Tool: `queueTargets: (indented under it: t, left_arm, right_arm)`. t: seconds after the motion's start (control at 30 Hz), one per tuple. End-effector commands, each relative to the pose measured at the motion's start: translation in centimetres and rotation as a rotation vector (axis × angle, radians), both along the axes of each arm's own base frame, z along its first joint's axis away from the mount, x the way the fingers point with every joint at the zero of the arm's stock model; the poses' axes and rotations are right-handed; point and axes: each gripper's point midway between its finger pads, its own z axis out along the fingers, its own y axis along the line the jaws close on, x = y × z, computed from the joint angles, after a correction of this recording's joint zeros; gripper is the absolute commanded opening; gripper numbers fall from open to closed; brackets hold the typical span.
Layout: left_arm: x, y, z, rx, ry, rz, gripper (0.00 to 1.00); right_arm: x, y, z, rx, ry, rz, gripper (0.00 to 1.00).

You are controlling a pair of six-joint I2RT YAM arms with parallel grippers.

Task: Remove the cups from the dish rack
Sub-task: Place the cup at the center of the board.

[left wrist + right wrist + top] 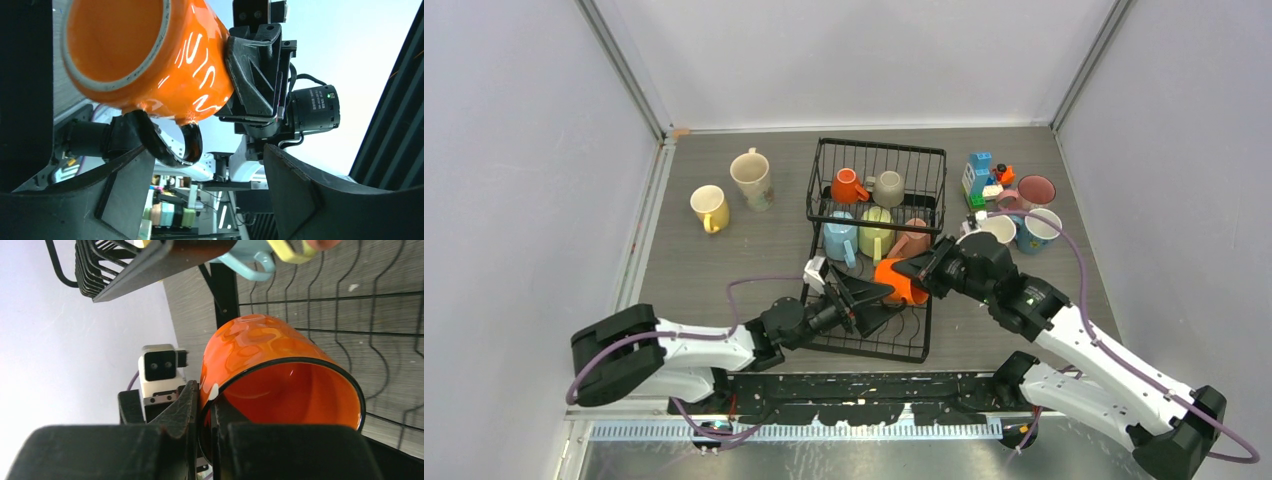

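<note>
An orange cup [902, 282] hangs tilted over the flat tray part of the black wire dish rack [894, 345]. My right gripper [927, 272] is shut on the cup's rim [280, 370], one finger inside the wall and one outside [205, 392]. My left gripper [884, 303] stands open just left of the cup, its fingers spread wide below the handle [207, 150] and not touching the orange cup [150, 55]. In the rack's upper basket sit an orange [848, 187] and a grey-beige [888, 188] cup, and on the lower tier a light blue [839, 238], a pale green [875, 232] and a pink cup [911, 242].
A yellow cup [709, 208] and a cream cup [751, 178] stand on the table left of the rack. Right of it are a pink cup [1034, 190], a blue cup [1039, 230], a white cup [998, 230] and a toy-block figure [984, 178].
</note>
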Motion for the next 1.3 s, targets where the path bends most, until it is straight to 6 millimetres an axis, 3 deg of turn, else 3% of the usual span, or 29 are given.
queueTargets:
  t: [0.0, 0.17, 0.33, 0.53, 0.67, 0.93, 1.27]
  left_arm:
    - [-1.0, 1.0, -0.2, 0.08, -0.076, -0.014, 0.83]
    - [-1.5, 2.8, -0.2, 0.202, -0.13, -0.007, 0.93]
    - [-2.0, 4.8, 1.0, 0.261, -0.197, 0.01, 0.99]
    - [-2.6, 6.2, 1.8, 0.368, -0.285, -0.006, 1.0]
    - [-2.9, 6.7, 3.1, 0.435, -0.356, -0.02, 1.0]
    - [-3.1, 7.0, 4.0, 0.489, -0.406, -0.047, 1.0]
    - [-3.5, 8.0, 3.8, 0.514, -0.4, -0.058, 1.0]
  right_arm:
    - [0.5, -2.0, 5.3, -0.012, -0.12, -0.074, 0.01]
    - [-0.6, -4.2, 3.8, -0.125, -0.085, -0.09, 0.01]
    - [-2.0, -6.7, 2.4, -0.236, -0.068, -0.105, 0.01]
    - [-2.7, -10.8, 0.2, -0.495, -0.009, -0.144, 0.0]
    - [-2.5, -13.8, -0.1, -0.646, -0.003, -0.214, 0.0]
    - [-0.7, -16.3, -2.1, -0.852, 0.056, -0.256, 0.0]
    - [3.9, -18.3, -6.4, -0.808, 0.208, -0.263, 0.01]
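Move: The right hand still pinches the orange cup's rim over the rack; the open spot on the board lies about 22 cm to its right, 1 cm ahead and some 18 cm below. The pale pink cup stands about 14 cm ahead and 21 cm right, the blue patterned cup level with that cup and 9 cm farther right. From the empty left hand, the orange cup is about 4 cm ahead and 2 cm right, the spot 7 cm ahead, 23 cm right and 19 cm below. Keeping its pinch on the orange cup's rim, the right hand carries it some 19 cm to the right, out over the rack's right edge towards the open spot, bowing back a little midway and coming forward again while it sinks about 7 cm, mostly late, and the wrist rolls near 50 degrees so that the fingers swing from pointing left to steeply forward and down. The left hand, already clear of the cup, opens the rest of the way and withdraws about 7 cm left and a little back, its wrist rolling left side up. ##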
